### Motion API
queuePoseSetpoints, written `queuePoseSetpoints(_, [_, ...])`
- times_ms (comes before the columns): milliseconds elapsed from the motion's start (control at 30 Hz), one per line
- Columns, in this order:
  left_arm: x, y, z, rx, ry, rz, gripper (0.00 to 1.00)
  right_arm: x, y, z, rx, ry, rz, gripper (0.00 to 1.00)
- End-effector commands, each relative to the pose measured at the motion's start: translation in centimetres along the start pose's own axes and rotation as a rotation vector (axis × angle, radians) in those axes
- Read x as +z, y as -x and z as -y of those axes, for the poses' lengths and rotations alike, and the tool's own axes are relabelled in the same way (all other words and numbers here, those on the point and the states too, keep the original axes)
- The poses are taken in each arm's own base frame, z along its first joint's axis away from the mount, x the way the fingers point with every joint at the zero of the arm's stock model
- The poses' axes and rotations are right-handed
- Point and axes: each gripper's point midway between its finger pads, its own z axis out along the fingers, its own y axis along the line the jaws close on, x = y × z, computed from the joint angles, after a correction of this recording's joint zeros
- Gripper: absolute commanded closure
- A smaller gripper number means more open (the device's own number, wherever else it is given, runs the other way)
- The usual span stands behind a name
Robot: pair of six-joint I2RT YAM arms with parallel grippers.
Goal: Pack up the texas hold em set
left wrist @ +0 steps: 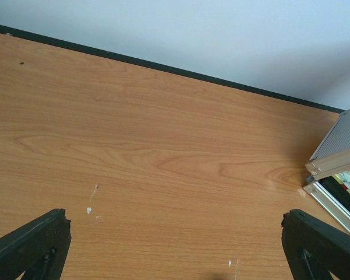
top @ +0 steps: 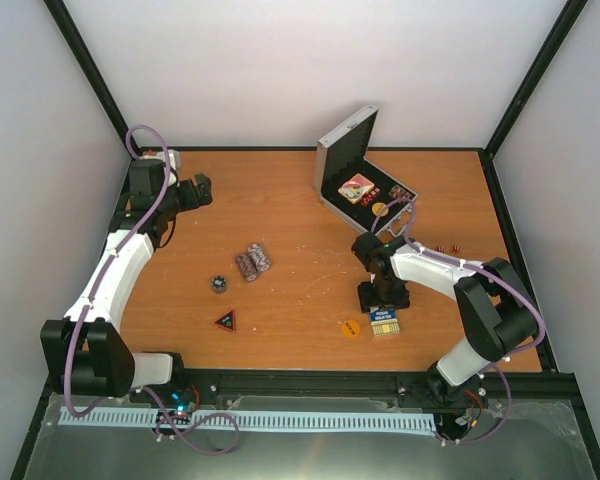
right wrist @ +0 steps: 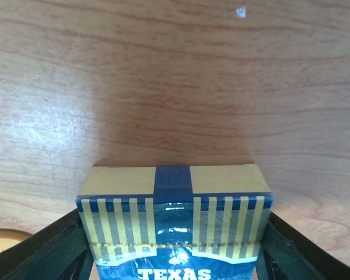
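The silver case (top: 330,205) stands open at the back right, lid (top: 345,140) up, with a few pieces in its black lining. Its corner shows in the left wrist view as the case (left wrist: 338,153). The blue-yellow card deck (top: 384,321) lies on the table near the front. My right gripper (top: 383,300) reaches down over it. In the right wrist view the deck (right wrist: 175,192) fills the gap of the right gripper (right wrist: 175,233), a finger against each long side. My left gripper (top: 202,190) hovers wide open and empty at the back left, the left gripper (left wrist: 175,219) over bare wood.
Striped chip stacks (top: 253,261) lie mid-table with a small dark piece (top: 219,285) beside them. The red-edged triangle (top: 226,320) sits front left. An orange disc (top: 351,328) lies just left of the deck. Tiny red dice (top: 447,247) sit right of the case.
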Motion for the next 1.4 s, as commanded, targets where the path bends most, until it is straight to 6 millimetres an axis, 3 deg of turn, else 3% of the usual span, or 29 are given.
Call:
queuePoseSetpoints(0, [-0.4,0.3,0.1,-0.004,0.003,0.004,0.0,-0.2,-0.2,0.5,0.028,-0.039,0.009,0.34])
queuePoseSetpoints(133, [-0.5,0.4,0.0,-0.003,0.009,0.007,0.0,-1.6,0.9,0.5,0.072,-0.043,0.033,0.37])
queuePoseSetpoints(233, [-0.7,0.7,-0.1,0.0,0.018,0.011,0.0,-3.5,3.5,1.2,0.127,-0.041,0.081,0.39])
queuePoseSetpoints(400, [-1.0,1.2,-0.6,0.01,0.054,0.022,0.0,-5.9,9.9,4.1,0.341,0.05,0.15,0.41])
queuePoseSetpoints(567, [-1.2,1.1,-1.1,0.008,0.083,0.033,0.0,-7.9,17.3,5.7,0.52,0.112,0.244,0.42])
queuePoseSetpoints(700, [-1.0,1.1,-1.3,-0.015,0.092,0.037,0.0,-8.5,22.6,7.1,0.661,0.177,0.311,0.43])
queuePoseSetpoints(867, [-1.0,1.6,-1.6,-0.024,0.108,0.055,0.0,-8.1,27.5,7.1,0.76,0.243,0.327,0.43])
queuePoseSetpoints(1100, [-1.0,1.7,-2.2,-0.035,0.14,0.064,0.0,-8.0,31.0,7.9,0.84,0.28,0.349,0.43])
queuePoseSetpoints(1367, [-0.7,1.8,-2.6,-0.043,0.167,0.067,0.0,-7.3,32.4,9.4,0.892,0.272,0.348,0.42])
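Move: The blue Texas deck is already between the right fingers. Its destination, the orange button's spot in the open case, lies roughly 30 cm ahead and 3 cm right, about level. Inside the case, the other card box is some 35 cm ahead and 3 cm left of the hand, the chip row 35 cm ahead and 8 cm right. From the left hand, the button's spot is around 10 cm ahead, 44 cm right and 24 cm down. Right hand, still pinching the deck, lifts and carries it about 33 cm forward over the case, turning clockwise. ##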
